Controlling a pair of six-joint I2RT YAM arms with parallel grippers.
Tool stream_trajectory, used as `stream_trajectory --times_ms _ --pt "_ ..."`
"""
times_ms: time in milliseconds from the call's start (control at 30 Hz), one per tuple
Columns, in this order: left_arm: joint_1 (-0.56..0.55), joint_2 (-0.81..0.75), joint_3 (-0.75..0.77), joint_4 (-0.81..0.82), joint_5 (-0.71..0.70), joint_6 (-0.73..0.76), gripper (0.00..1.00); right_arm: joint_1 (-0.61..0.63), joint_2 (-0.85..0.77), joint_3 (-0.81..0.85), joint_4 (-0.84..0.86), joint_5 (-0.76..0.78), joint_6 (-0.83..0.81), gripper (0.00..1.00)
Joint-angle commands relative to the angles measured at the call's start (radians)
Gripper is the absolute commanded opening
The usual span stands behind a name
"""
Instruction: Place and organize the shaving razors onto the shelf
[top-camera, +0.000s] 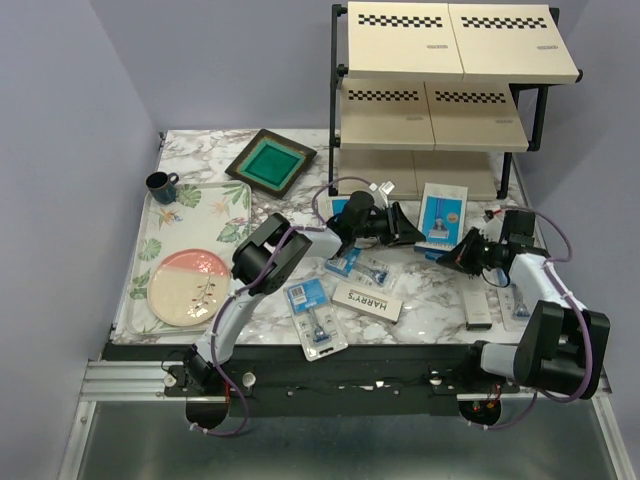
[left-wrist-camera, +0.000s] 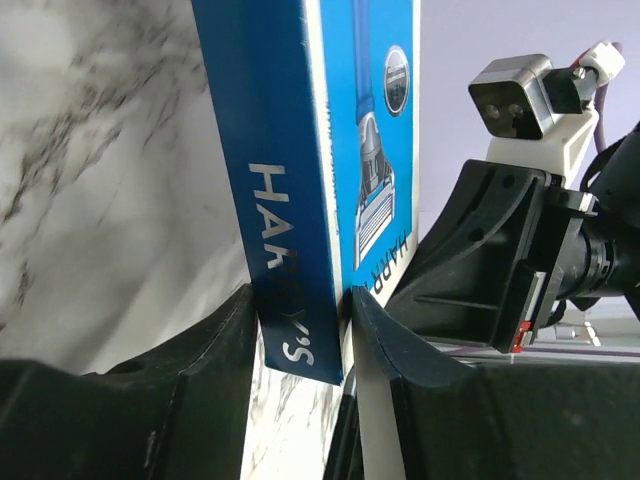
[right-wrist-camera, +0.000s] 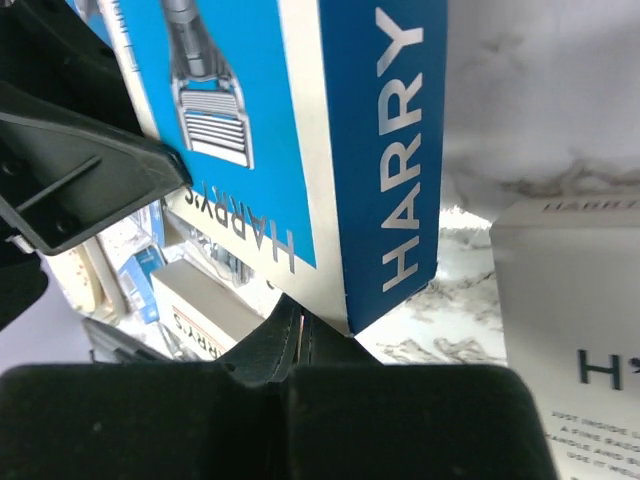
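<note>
A dark-blue razor box with a white border stands upright in front of the shelf. My left gripper reaches it from the left. In the left wrist view its jaws press on both sides of the box's thin edge. My right gripper is shut, and its joined tips touch the box's lower edge. Loose on the marble are a white HARRY'S box, blister packs and a long white box.
A floral tray at the left holds a pink plate and a dark mug. A dark square dish with a green centre sits behind it. Another blue pack lies partly under the left arm.
</note>
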Motion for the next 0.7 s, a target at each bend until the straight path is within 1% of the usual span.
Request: stream_trajectory --times_ms 0,200,333,433,467,533,567,667 --pt "-0.022 -0.024 0.097 0.068 0.034 0.059 0.42 0.007 -0.021 0.056 0.027 0.003 -0.066 0.01" --pt "-0.022 0.017 0.183 -0.066 -0.006 0.085 0.43 0.007 0.082 0.13 0.047 0.046 -0.052 0.01" --pt "-0.019 0.057 0.239 -0.155 -0.054 0.129 0.49 0.003 0.156 0.208 0.07 0.092 -0.042 0.01" --pt "-0.018 0.094 0.308 -0.241 -0.115 0.168 0.58 -0.014 0.217 0.262 0.094 0.13 -0.01 0.01" --pt "-0.018 0.105 0.351 -0.285 -0.142 0.189 0.65 -0.034 0.235 0.272 0.105 0.131 0.004 0.01" --pt "-0.012 0.128 0.387 -0.326 -0.173 0.208 0.72 -0.055 0.268 0.3 0.134 0.124 0.044 0.01" --pt "-0.009 0.132 0.411 -0.352 -0.186 0.221 0.78 -0.075 0.303 0.309 0.137 0.127 0.056 0.01" --pt "0.007 0.143 0.43 -0.37 -0.189 0.252 0.83 -0.101 0.355 0.34 0.159 0.124 0.076 0.01"
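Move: The blue razor box is already held by the left fingers at its near end, its middle about 5 cm ahead and 5 cm right of that hand. Its goal, the right half of the bottom shelf, lies some 15 cm ahead and 8 cm right of the left hand; from the right hand it is about 22 cm ahead, 3 cm right. The slim white carton lies some 11 cm back and 7 cm right of the right hand, 5 cm lower. The razor box is carried forward and to the right onto the bottom shelf: the left hand travels about 6 cm forward and 3 cm right, rising some 3 cm before sinking back, then opens its fingers and lets go. The right hand's shut fingertips stay at the near right corner and push it along, some 9 cm forward and 5 cm right, gathering speed. ##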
